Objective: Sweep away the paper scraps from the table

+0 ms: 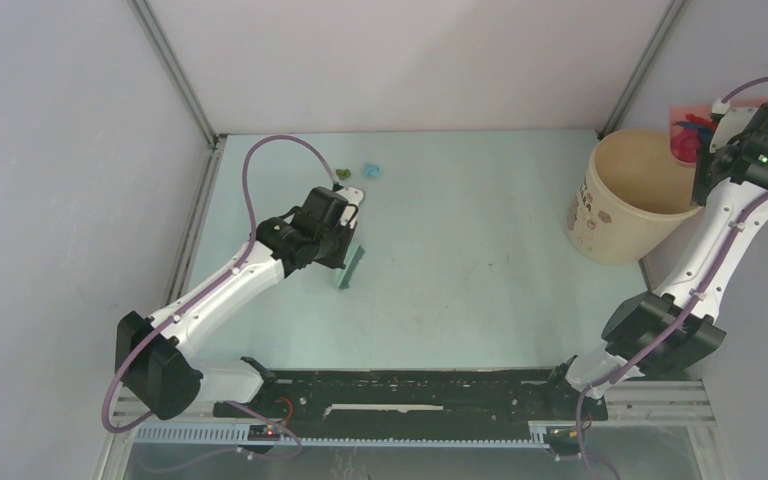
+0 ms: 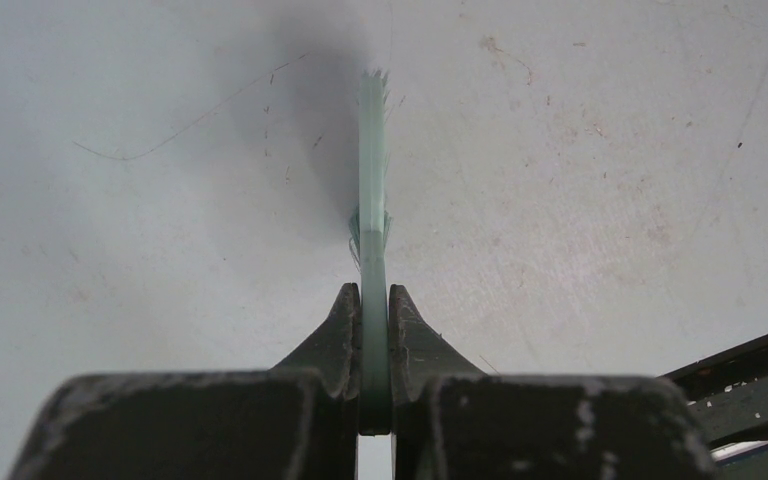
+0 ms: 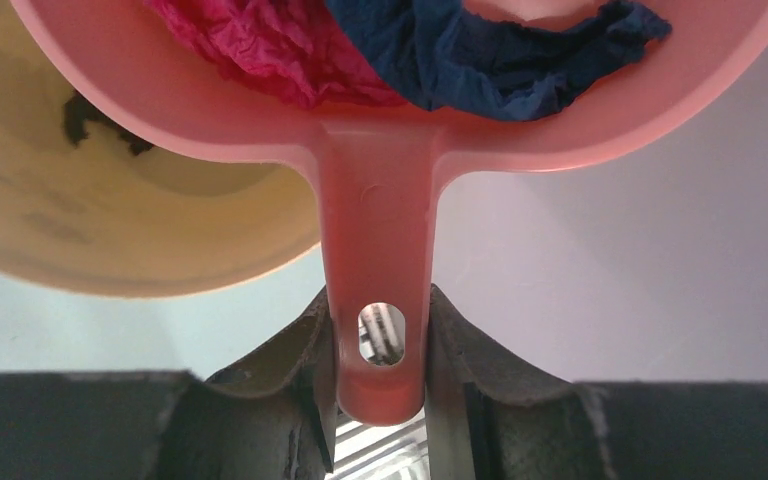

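Observation:
Two paper scraps lie on the table (image 1: 460, 290) near the back edge, just left of centre: a green one (image 1: 342, 174) and a light blue one (image 1: 371, 170). My left gripper (image 1: 345, 228) is just short of them, shut on the teal hand brush (image 2: 372, 180), whose bristles point down at the table. My right gripper (image 3: 378, 312) is shut on the handle of the salmon-pink dustpan (image 3: 375, 230), held up above the beige bucket (image 1: 625, 195) at the far right. Magenta (image 3: 260, 45) and dark blue (image 3: 490, 60) scraps lie in the pan.
Grey walls with metal corner posts close in the table on three sides. The bucket stands against the right wall. A black rail (image 1: 410, 395) runs along the near edge between the arm bases.

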Robot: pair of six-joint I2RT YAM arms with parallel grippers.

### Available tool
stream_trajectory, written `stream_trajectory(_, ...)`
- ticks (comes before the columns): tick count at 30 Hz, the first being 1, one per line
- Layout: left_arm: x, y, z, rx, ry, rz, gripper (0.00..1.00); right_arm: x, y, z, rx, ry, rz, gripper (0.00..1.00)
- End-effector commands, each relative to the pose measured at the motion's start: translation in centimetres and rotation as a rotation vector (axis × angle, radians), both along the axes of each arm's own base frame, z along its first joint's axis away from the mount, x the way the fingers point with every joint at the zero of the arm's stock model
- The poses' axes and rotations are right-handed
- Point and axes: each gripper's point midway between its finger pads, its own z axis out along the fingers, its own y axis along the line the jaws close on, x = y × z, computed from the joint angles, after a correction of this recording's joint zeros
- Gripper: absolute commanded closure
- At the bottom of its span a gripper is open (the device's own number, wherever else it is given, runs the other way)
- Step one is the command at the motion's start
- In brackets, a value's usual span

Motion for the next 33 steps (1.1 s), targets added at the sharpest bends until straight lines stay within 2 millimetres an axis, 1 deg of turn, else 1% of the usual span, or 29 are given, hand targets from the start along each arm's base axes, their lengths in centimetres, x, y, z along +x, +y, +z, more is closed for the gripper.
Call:
stream_trajectory(1, 0.2, -0.4, -0.3, -0.01, -0.002, -0.02, 0.99, 1.2, -3.1, 2.3, -0.187, -0.001, -0.028, 1.0)
stream_trajectory(4, 0.2, -0.4, -0.4, -0.01, 0.001, -0.021, 0.99, 2.0, -3.2, 2.3, -0.236, 0.062, 0.014, 1.0)
stream_trajectory(6, 0.2, -0.4, -0.4, -0.011, 0.003, -0.021, 0.99, 2.7, -3.1, 2.6, -0.283, 0.095, 0.041, 1.0)
stream_trajectory(12, 0.1, -0.4, -0.4, -0.01, 0.006, -0.024, 0.99, 4.5, -3.6, 4.5, -0.501, 0.171, 0.084, 1.0)
stream_trajectory(16, 0.0, -0.5, -0.5, -0.01, 0.01, -0.027, 0.99, 5.3, -3.2, 5.2, -0.631, 0.238, 0.123, 1.0)
stream_trajectory(20, 0.1, -0.5, -0.4, -0.011, 0.008, -0.027, 0.99, 5.4, -3.0, 5.3, -0.738, 0.311, 0.154, 1.0)
stream_trajectory(25, 0.1, -0.5, -0.4, -0.012, 0.01, -0.029, 0.99, 4.8, -3.4, 4.6, -0.785, 0.424, 0.181, 1.0)
stream_trajectory(27, 0.0, -0.6, -0.4, -0.013, 0.008, -0.031, 0.98, 4.8, -3.6, 5.0, -0.826, 0.445, 0.188, 1.0)
stream_trajectory(31, 0.1, -0.5, -0.4, -0.014, 0.008, -0.03, 0.99, 5.0, -3.8, 6.9, -0.96, 0.441, 0.217, 1.0)
stream_trajectory(33, 0.0, -0.6, -0.4, -0.014, 0.01, -0.032, 0.98, 5.0, -3.8, 7.5, -1.014, 0.457, 0.246, 1.0)
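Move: The bin's mouth, where the right hand is taking the loaded dustpan, has its middle about 9 cm to that hand's left, 7 cm ahead and 7 cm below. The paper scraps in the pan lie some 10 cm ahead of the right hand and 2 cm to its left, about level with it. From the left hand, which keeps hold of the brush, the bin's mouth is roughly 57 cm to the right, 9 cm ahead and 8 cm higher. Forward about 6 cm and some 3 cm to the right goes the right hand, beside the bin's right rim, mostly in the first half. All the while the wrist rolls hard, left side down, by 55 degrees or so overall, tipping the dustpan towards the bin; the fingers keep their grip on its handle and end up pointing mainly right and down. ##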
